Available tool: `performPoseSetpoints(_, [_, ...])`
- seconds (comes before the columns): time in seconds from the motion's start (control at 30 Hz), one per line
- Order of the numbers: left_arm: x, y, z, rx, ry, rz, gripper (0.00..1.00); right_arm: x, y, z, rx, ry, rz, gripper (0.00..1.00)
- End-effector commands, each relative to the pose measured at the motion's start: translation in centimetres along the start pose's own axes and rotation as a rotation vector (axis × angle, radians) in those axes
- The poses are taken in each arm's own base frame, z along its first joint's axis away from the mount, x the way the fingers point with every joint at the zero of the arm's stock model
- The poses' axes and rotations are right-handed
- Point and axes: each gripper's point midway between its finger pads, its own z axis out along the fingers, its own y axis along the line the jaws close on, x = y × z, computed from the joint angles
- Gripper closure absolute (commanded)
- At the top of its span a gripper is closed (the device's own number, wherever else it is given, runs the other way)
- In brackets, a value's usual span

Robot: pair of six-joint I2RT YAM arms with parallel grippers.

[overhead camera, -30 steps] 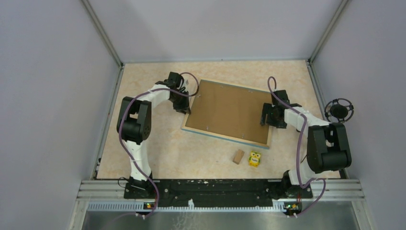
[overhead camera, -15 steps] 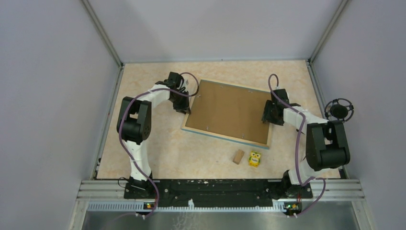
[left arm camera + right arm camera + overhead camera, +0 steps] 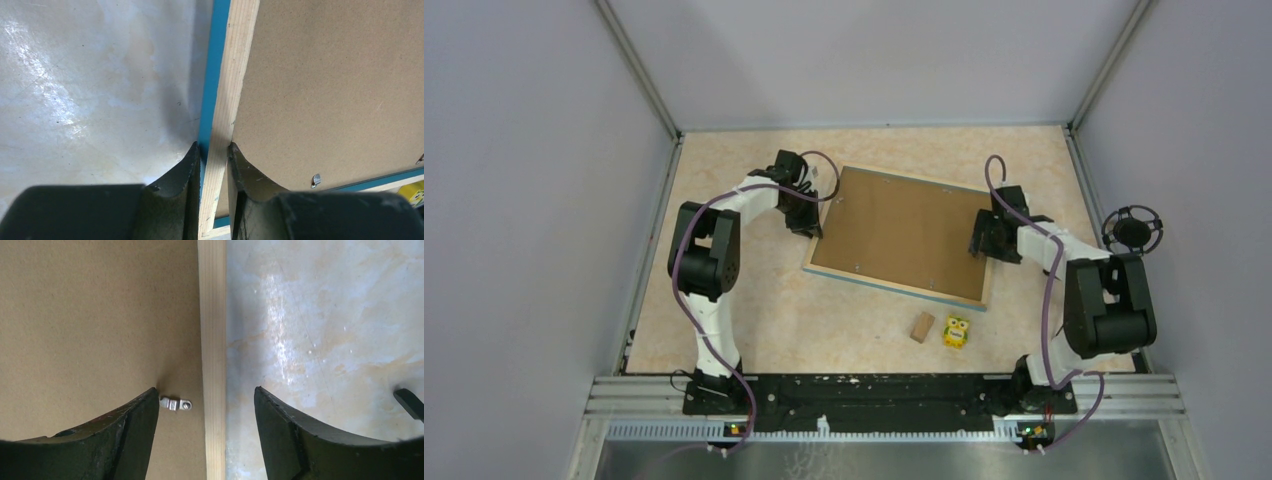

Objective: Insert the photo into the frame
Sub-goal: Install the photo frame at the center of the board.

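Note:
The frame (image 3: 894,288) lies face down in the middle of the table, with a plain brown backing board (image 3: 904,232) filling its back. The photo is hidden. My left gripper (image 3: 809,222) is shut on the frame's left rail (image 3: 230,90), one finger outside on the blue edge and one on the board (image 3: 330,85). My right gripper (image 3: 980,243) stands open over the right rail (image 3: 212,315). That gripper (image 3: 206,395) straddles the rail, and its left fingertip sits beside a small metal clip (image 3: 176,404) on the board (image 3: 95,315).
A small wooden block (image 3: 921,327) and a yellow toy (image 3: 956,332) lie just in front of the frame's near edge. A black round fixture (image 3: 1132,231) stands at the right wall. Grey walls enclose the table on three sides.
My right gripper has shifted slightly along the frame's right edge, and its jaws have narrowed slightly. The left gripper and the frame have not moved.

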Motion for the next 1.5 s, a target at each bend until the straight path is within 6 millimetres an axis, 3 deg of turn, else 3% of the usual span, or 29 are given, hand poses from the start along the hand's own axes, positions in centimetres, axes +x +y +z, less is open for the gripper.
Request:
performPoseSetpoints(0.0, [-0.2,-0.2,0.2,0.015,0.007,-0.004,0.81,-0.5,-0.3,-2.2,-0.014,-0.02,-0.02,0.31])
performPoseSetpoints(0.43, [-0.1,-0.2,0.3,0.02,0.01,-0.009,0.81,1.4,-1.2,-2.0,0.007,0.0,-0.021,0.37])
performPoseSetpoints(1.07, [-0.1,-0.5,0.2,0.034,0.008,-0.007,0.81,0.6,-1.0,0.4,0.03,-0.01,-0.014,0.45])
performPoseSetpoints(1.27, [-0.2,-0.6,0.1,0.037,0.007,-0.006,0.81,1.1,-1.8,0.8,0.082,0.008,0.009,0.57])
performPoseSetpoints(1.47, [-0.2,-0.7,0.0,0.043,0.006,-0.007,0.81,2.3,-1.4,0.7,0.062,0.044,0.04,0.72])
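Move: The right hand's fingers straddle the frame's right rail, and the metal clip they work on lies about 2 cm left of the hand point, 1 cm back and 1 cm below. The rail runs just under this hand; the yellow owl stands roughly 19 cm back, 6 cm left and 2 cm below. For the left hand, still pinching the frame's left rail, the clip is some 34 cm right, 7 cm back and 1 cm below. Right hand hops back about 3 cm, returns forward 2.5 cm, fingers narrowing by half across clip and rail. ##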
